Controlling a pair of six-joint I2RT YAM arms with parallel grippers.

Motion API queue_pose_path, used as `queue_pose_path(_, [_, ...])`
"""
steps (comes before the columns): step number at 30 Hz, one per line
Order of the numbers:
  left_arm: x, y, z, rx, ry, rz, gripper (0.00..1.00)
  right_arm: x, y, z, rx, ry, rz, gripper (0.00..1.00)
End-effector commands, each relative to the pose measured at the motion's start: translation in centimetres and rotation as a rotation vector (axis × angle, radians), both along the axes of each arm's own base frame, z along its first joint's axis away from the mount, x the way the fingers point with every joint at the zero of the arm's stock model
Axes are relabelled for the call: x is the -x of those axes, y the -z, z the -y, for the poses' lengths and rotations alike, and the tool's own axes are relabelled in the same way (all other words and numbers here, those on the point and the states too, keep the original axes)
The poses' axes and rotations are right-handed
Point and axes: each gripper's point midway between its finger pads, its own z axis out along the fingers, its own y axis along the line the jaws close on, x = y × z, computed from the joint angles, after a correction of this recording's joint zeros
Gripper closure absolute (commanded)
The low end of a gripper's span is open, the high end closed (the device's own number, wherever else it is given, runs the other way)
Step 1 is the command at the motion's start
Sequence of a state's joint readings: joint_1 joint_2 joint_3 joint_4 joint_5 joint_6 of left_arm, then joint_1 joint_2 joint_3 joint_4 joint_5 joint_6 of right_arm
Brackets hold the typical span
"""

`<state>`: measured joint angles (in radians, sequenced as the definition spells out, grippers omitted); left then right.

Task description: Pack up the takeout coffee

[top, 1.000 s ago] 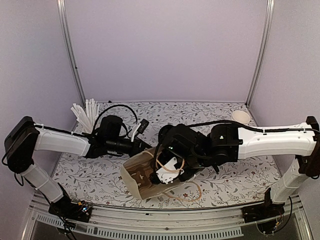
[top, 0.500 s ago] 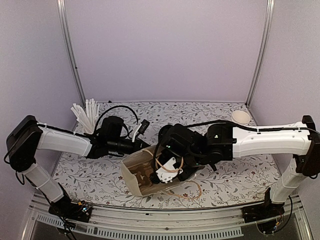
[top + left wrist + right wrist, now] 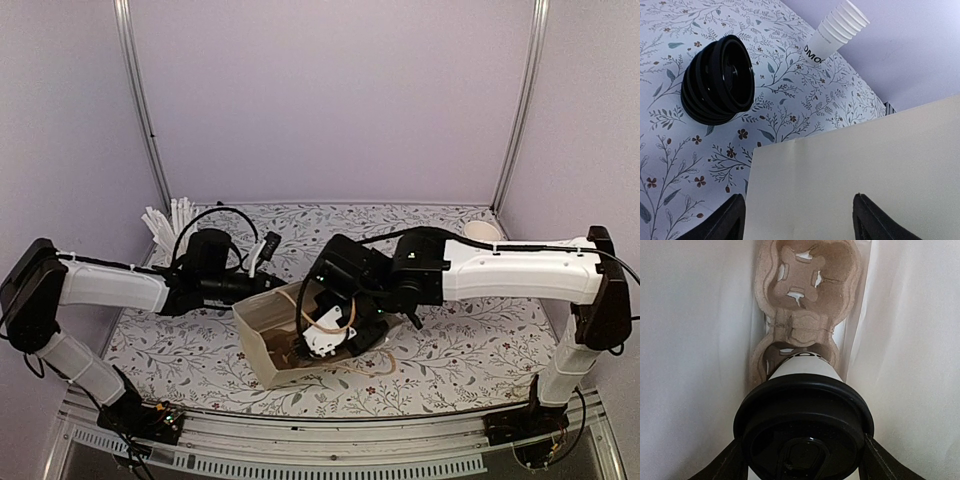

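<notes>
The takeout coffee (image 3: 805, 371), a white cup with a black lid (image 3: 802, 425), is inside the open cream paper bag (image 3: 262, 352). Its base sits at the near pocket of a brown cardboard carrier (image 3: 807, 270) on the bag's bottom. My right gripper (image 3: 802, 456) is shut on the cup, one finger on each side just under the lid. It reaches down into the bag's mouth (image 3: 335, 322). My left gripper (image 3: 800, 220) is at the bag's left rim (image 3: 272, 287). Its jaws are wide apart and the bag's flat wall (image 3: 865, 165) is just ahead of them.
A stack of black lids (image 3: 720, 80) lies on the flowered table (image 3: 790, 95), with a stack of lidless white cups (image 3: 837, 27) beyond it at the back right (image 3: 482, 233). A cup of white stir sticks (image 3: 170, 225) stands at the back left. The bag's walls (image 3: 690, 340) close in on both sides.
The bag has shifted back and left and now stands more upright. My right arm has moved left, but its gripper has barely moved. My left arm has drawn back leftward.
</notes>
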<state>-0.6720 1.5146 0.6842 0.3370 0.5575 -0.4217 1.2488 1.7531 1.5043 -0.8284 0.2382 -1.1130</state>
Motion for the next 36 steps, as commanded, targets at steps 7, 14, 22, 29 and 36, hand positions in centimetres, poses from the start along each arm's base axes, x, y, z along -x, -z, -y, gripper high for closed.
queue_pose_path(7, [-0.9,-3.5,-2.4,0.018,-0.106,0.075,0.24,2.6,0.8,0.3,0.097,-0.023,-0.219,0.50])
queue_pose_path(14, [-1.1,-5.5,-2.7,0.020,-0.111,0.114,0.23,3.7,1.3,0.9,0.149,-0.012,-0.299,0.50])
queue_pose_path(22, [-0.4,-5.5,-3.9,0.004,-0.138,0.124,0.23,5.2,1.6,1.5,0.179,-0.017,-0.383,0.50])
queue_pose_path(29, [-0.4,-6.7,-4.4,0.010,-0.160,0.154,0.23,5.3,1.6,1.0,0.178,-0.028,-0.394,0.50])
queue_pose_path(36, [-0.1,-8.1,-5.5,-0.001,-0.194,0.195,0.23,5.5,2.3,0.4,0.184,-0.075,-0.404,0.50])
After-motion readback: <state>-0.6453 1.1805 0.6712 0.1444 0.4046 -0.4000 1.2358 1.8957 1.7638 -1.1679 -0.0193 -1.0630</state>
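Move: From the right hand, which already holds the lidded coffee cup inside the tilted bag, the carrier's right well lies some 11 cm below, about 3 cm ahead and 4 cm to the left, with the empty left well about 8 cm farther left. The stack of black lids is roughly 20 cm straight ahead. That right well is about 9 cm back, 8 cm right of and 8 cm below the left hand; the bag's far rim runs some 3 cm behind and 3 cm right of it, slightly lower. Keeping its pinch on the lid, the right hand draws the cup back about 4 cm at nearly the same height and tips some 20 degrees so the fingers swing from leaning forward to nearly straight down, with the cup's foot still at the carrier's right well. Meanwhile the open left hand backs away from the bag's far rim, rising about 7 cm and drifting 4 cm to the left while its fingers level out a little. ##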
